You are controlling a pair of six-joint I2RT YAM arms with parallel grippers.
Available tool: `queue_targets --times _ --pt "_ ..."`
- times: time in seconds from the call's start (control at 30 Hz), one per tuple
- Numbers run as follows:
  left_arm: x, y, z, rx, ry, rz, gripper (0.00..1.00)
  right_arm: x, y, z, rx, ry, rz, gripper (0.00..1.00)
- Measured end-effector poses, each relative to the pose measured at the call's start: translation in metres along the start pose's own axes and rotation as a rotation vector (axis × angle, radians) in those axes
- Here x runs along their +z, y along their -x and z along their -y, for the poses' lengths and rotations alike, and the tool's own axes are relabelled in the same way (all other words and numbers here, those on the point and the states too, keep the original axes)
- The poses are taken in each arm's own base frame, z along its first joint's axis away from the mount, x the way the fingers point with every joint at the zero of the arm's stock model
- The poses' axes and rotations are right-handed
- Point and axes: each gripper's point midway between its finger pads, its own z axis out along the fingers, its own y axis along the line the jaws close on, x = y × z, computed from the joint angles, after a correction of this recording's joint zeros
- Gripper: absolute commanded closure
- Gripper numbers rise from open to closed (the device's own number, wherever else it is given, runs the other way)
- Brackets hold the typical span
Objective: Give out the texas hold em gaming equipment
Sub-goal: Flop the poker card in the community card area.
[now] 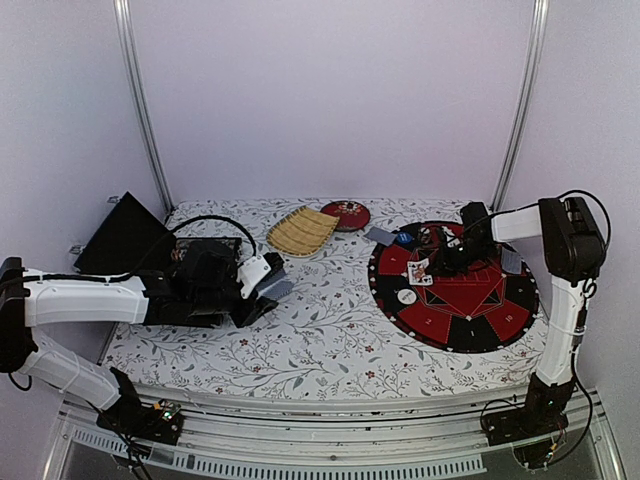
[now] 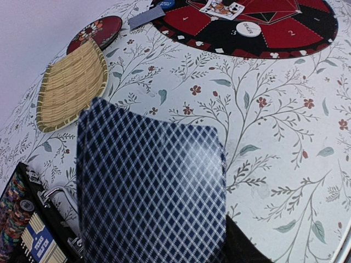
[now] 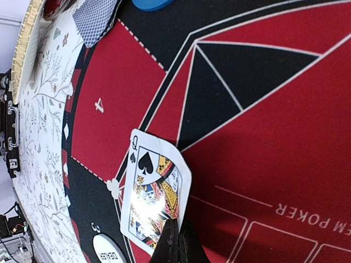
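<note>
My left gripper is shut on the card deck. The deck's grey-blue checked back fills the left wrist view and hides the jaws, apart from one dark finger. Poker chips sit in rows in the black case beside it. On the round red-and-black poker mat, my right gripper is shut on the edge of a queen of spades card, which tilts up off the felt. The white button lies just beside it. A face-down card and a blue chip lie at the mat's far-left rim.
A woven bamboo tray and a round red lacquer dish stand at the back centre of the floral tablecloth. Another face-down card lies on the mat's right side. The case's open black lid stands at the far left.
</note>
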Motion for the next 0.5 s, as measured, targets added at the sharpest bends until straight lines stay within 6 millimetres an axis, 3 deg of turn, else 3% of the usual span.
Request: queue_targets --times 0.37,0.43,0.5 --pt "0.0000 0.0000 -0.0002 0.000 0.001 0.000 0.50 0.0049 -0.0032 -0.0101 0.004 0.014 -0.010 0.82" --pt "0.0000 -0.0001 -0.0003 0.000 0.002 0.000 0.50 0.0049 -0.0024 -0.0103 0.002 0.014 -0.004 0.73" --pt "0.0000 -0.0001 -0.0003 0.000 0.002 0.000 0.50 0.0047 -0.0021 -0.0103 0.008 0.014 0.001 0.70"
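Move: The poker card's near-right edge is already between the right fingertips, its middle about 3 cm to the left and 1 cm ahead of that gripper, 1 cm lower. The dealer button lies some 7 cm back and 6 cm left of the gripper; the small blind chip about 12 cm ahead and 7 cm left. From the left gripper, the card is roughly 17 cm ahead, 37 cm right and 11 cm below. Slide the right gripper about 1 cm to the left, low over the mat, taking the poker card towards the mat's left rim, then stop there. Open the fingers from shut to about a quarter, one on each side of the card's raised edge, to free it, with the wrist keeping its angle. ##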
